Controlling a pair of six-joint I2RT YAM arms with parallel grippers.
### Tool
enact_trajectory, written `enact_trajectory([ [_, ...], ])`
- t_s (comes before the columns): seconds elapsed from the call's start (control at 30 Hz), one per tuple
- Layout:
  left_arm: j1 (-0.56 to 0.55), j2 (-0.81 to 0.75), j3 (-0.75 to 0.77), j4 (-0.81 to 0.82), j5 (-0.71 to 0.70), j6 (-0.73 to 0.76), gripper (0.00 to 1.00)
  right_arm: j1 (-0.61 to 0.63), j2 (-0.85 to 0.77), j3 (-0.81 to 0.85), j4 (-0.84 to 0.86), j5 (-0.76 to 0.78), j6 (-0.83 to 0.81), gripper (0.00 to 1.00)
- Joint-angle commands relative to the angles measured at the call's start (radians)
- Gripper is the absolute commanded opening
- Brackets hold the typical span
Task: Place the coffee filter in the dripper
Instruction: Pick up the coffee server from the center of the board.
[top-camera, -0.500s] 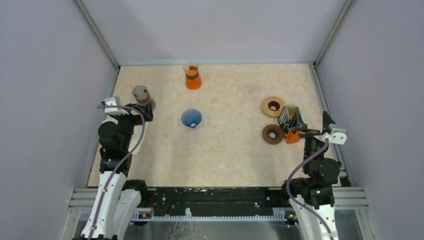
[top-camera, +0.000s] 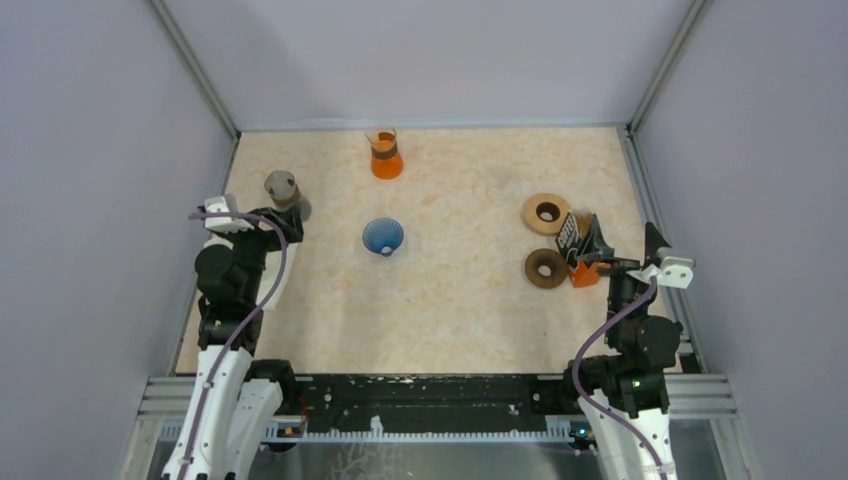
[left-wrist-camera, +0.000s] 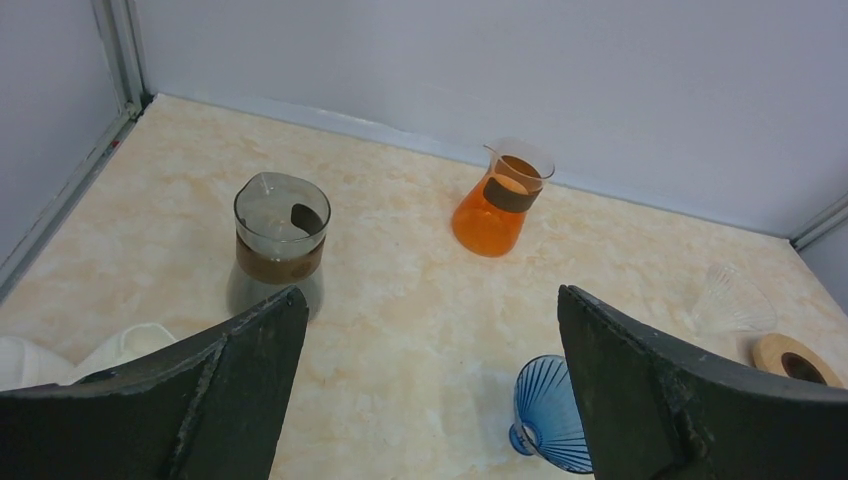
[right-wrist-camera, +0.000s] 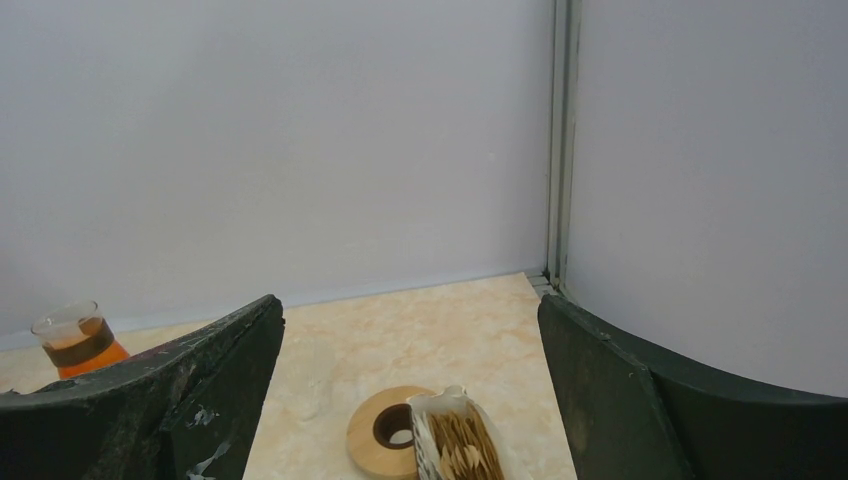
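Note:
The blue ribbed dripper (top-camera: 383, 237) stands upright in the middle of the table, and shows low right in the left wrist view (left-wrist-camera: 548, 418). An open pack of brown coffee filters (top-camera: 573, 234) stands at the right, just ahead of my right gripper (top-camera: 622, 246), and its top shows in the right wrist view (right-wrist-camera: 462, 442). Open and holding nothing, my left gripper (top-camera: 279, 223) hovers by the grey carafe, left of the dripper. In the wrist views, both the left gripper (left-wrist-camera: 430, 305) and the right gripper (right-wrist-camera: 408, 305) stand wide open.
A grey carafe (top-camera: 283, 191) stands at the left and an orange carafe (top-camera: 386, 156) at the back. Two wooden rings (top-camera: 547, 213) (top-camera: 547, 268) lie beside the filter pack. A clear glass dripper (left-wrist-camera: 730, 303) lies at the right. Something white (left-wrist-camera: 60, 352) lies under the left arm.

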Motion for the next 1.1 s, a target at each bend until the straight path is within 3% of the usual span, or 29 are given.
enact_trajectory([
  [0.0,0.005,0.055,0.066,-0.061,-0.057,-0.018,0.99,0.011,0.011,0.005,0.038,-0.004,-0.003,0.99],
  [0.3,0.012,0.354,0.213,-0.118,-0.118,-0.119,0.99,0.012,-0.012,0.004,0.038,-0.022,0.005,0.99],
  [0.57,0.09,0.604,0.393,-0.221,-0.132,-0.242,0.99,0.034,-0.003,0.004,0.036,-0.047,0.004,0.99],
  [0.87,0.167,0.869,0.601,-0.364,-0.147,-0.307,0.81,0.044,-0.002,0.004,0.033,-0.054,-0.001,0.99],
  [1.07,0.176,0.975,0.658,-0.381,-0.153,-0.294,0.71,0.048,0.0,0.001,0.035,-0.052,-0.003,0.99],
])
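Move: The grey coffee server stands roughly 18 cm ahead of the left hand, 7 cm to its left and some 22 cm below. The white cloth lies nearer, about 1 cm ahead and 13 cm left of that hand. The orange server is around 30 cm ahead and 18 cm to the right, and the blue dripper about 9 cm ahead and 17 cm right. For the idle right hand, the grey server is some 28 cm ahead and 77 cm left. Towards the grey server the left hand reaches about 14 cm forward, sinking some 11 cm and, mostly in the second half, swinging about 9 cm left. Its wrist tips down by some 35 degrees while turning counter-clockwise and dropping its left side; late on, the wide-open fingers narrow by about a quarter, still short of the server's rim. ##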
